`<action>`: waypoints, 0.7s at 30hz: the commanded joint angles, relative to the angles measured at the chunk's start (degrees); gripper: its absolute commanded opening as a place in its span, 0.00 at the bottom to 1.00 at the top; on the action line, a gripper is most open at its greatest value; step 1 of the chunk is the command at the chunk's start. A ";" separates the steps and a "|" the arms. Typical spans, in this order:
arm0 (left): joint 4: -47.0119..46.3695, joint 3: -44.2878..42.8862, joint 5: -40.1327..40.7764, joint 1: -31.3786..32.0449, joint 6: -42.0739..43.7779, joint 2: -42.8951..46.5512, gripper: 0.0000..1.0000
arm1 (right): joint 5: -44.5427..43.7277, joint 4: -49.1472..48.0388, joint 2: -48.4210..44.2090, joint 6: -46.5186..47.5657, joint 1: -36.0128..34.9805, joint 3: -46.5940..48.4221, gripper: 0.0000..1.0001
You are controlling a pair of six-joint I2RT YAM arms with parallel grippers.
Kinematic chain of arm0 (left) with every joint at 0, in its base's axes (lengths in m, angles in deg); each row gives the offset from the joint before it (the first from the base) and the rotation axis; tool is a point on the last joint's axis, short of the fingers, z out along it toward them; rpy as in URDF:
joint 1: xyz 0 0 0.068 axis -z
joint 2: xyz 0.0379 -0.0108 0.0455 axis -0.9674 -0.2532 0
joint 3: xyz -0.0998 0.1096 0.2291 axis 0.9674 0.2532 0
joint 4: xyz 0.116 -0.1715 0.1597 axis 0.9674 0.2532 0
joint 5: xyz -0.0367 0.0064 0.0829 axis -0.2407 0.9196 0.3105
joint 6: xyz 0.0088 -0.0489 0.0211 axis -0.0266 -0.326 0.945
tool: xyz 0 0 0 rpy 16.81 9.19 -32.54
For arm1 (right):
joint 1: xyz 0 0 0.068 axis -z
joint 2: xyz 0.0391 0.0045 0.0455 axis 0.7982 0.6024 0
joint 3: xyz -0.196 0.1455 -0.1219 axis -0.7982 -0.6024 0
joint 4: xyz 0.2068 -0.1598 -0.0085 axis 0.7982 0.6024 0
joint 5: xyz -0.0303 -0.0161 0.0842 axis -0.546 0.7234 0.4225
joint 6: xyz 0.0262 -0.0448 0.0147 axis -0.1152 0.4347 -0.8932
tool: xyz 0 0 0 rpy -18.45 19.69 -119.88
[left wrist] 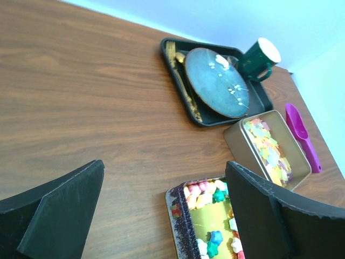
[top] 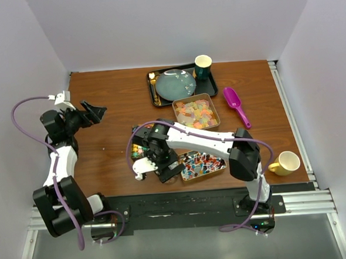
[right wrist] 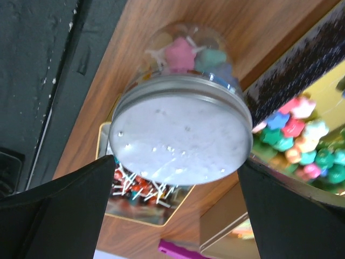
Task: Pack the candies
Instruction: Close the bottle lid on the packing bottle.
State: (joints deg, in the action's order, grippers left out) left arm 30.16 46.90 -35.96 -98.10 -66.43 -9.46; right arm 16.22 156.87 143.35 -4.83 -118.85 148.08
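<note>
The candies lie in three open tins. Bright star-shaped candies (left wrist: 205, 195) fill a dark-rimmed tin (top: 140, 144), pale gummies (top: 197, 113) a plain tin, and small lollipops (top: 201, 164) a tin near the front edge. A clear jar (right wrist: 180, 135) with a silver lid holds a few pink and teal candies. Its lid faces my right gripper (right wrist: 175, 162), which is open with a finger on each side of it. In the top view the jar (top: 141, 165) sits under that gripper (top: 156, 168). My left gripper (left wrist: 164, 167) hangs open and empty over bare wood at the left (top: 95, 109).
At the back stands a black tray (top: 154, 95) with a blue plate (top: 175, 84) and a green cup (top: 203, 66). A purple scoop (top: 236, 106) lies right of the gummy tin. A yellow mug (top: 286, 162) sits at the front right. The right arm spans the lollipop tin.
</note>
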 commanded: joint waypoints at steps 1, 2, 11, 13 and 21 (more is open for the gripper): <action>-6.10 -3.81 -4.66 -0.53 0.63 1.71 1.00 | -4.93 1.16 -6.60 -3.51 0.32 -1.01 0.99; -6.18 -4.08 -6.93 -0.44 0.80 1.97 1.00 | -5.46 1.60 -6.95 -3.60 0.76 -1.28 0.99; 24.88 -7.16 -14.18 11.84 26.14 13.29 0.99 | -2.57 4.33 -10.03 -13.51 22.54 5.65 0.99; 27.99 -5.06 -8.31 17.83 28.75 18.64 0.99 | -3.09 3.71 -11.25 -14.76 26.59 5.93 0.99; 52.32 -3.20 -21.27 20.73 60.79 23.25 0.95 | -5.21 -3.74 -23.38 -21.15 28.44 -4.86 0.99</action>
State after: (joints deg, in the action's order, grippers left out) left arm 66.29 44.37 -49.03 -79.06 -27.35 15.96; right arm 10.76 155.69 127.30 -19.33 -88.75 147.45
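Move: The packing bottle, lid already on, stands between the right gripper's open fingers, its middle about 5 cm below the hand point and 1 cm left. From that hand, the lollipop tin lies some 14 cm right and 1 cm ahead, the star-candy tin about 12 cm ahead and 8 cm left, and the gummy tin roughly 24 cm ahead and 14 cm right. From the left gripper the bottle is some 28 cm right, 21 cm back and 15 cm lower. Lift the open right gripper clear of the lidded bottle and swing it about 15 cm right and nearly as far forward, still rising, towards the gummy tin, turning clockwise some 45 degrees. Meanwhile raise the left gripper a little, then sweep it right and back towards the bottle, swinging its open fingers clockwise to point mostly right, with its left side rolling up. ##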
